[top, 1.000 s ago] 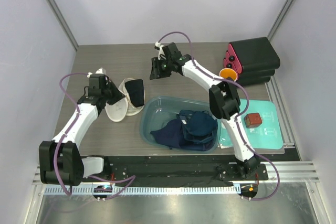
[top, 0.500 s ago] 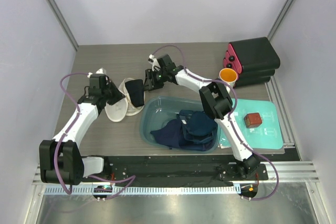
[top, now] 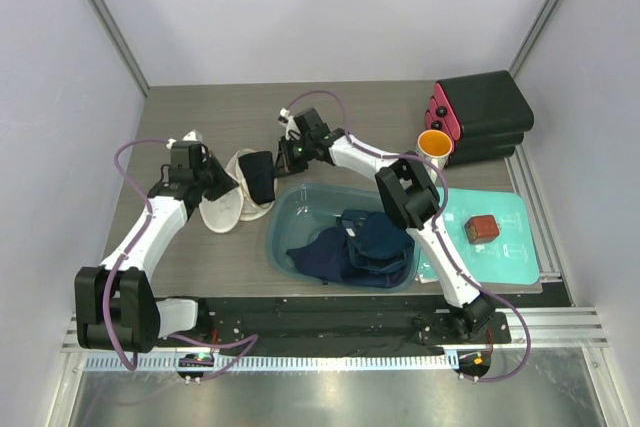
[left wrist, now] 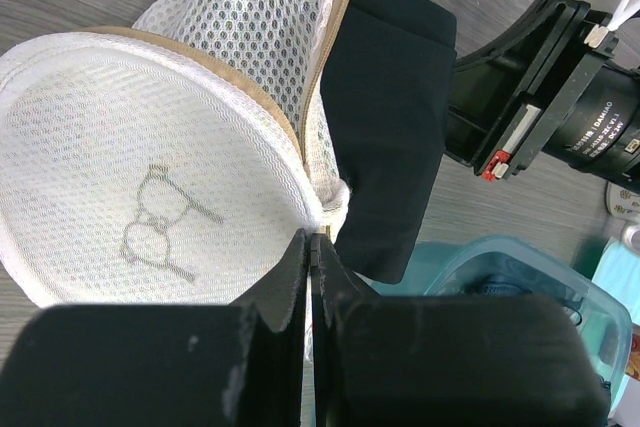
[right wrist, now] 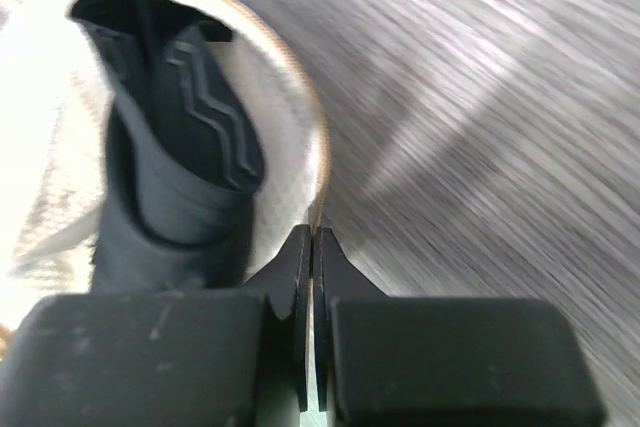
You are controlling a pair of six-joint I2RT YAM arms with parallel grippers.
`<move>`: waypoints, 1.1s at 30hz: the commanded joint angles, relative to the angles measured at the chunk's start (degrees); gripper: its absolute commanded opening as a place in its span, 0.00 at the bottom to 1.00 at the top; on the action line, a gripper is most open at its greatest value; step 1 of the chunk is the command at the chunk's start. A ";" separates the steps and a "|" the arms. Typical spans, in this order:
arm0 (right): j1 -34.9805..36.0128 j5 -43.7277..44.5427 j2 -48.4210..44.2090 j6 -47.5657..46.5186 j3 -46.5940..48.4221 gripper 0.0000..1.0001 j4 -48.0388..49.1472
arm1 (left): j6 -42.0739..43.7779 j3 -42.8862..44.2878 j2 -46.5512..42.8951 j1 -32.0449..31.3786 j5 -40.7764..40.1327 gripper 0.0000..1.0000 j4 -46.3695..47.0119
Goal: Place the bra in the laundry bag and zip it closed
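The cream mesh laundry bag (top: 226, 204) lies open at mid-left, its emblem face (left wrist: 150, 227) turned to the left wrist camera. The black bra (top: 258, 175) sits partly inside the opening, its upper end sticking out (left wrist: 385, 117) (right wrist: 170, 177). My left gripper (top: 207, 181) (left wrist: 312, 239) is shut on the bag's seam edge on the left side. My right gripper (top: 284, 157) (right wrist: 312, 237) is shut at the bag's tan rim (right wrist: 318, 142) on the right side, beside the bra, and the rim runs in between its fingertips.
A teal tub (top: 290, 203) holding navy clothes (top: 360, 242) stands just right of the bag. Further right lie a flat teal pouch (top: 510, 247) with a red-brown block (top: 482, 228), an orange cup (top: 434, 141) and a black box (top: 487, 112).
My right gripper has come left and down from the table's back to the bag's rim and has shut there. The left arm and the bag have stayed put.
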 commanded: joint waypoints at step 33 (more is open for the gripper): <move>6.05 27.89 -18.84 -12.31 13.88 0.01 -29.42 | -1.40 5.49 -8.84 1.46 1.40 0.00 -3.62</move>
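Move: The bra lies on the open laundry bag, about 5 cm left of the right hand, 1 cm back and roughly level with it; from the left hand it is some 4 cm right, 2 cm ahead and 6 cm below. The bag's lid flap hangs about 5 cm left of the left hand, 6 cm back and 4 cm below. The tub sits roughly 17 cm right of and 16 cm behind the right hand. Both hands keep pinching the laundry bag's rim: right lifts 11 cm, edging 5 cm right; left lifts 6 cm. ##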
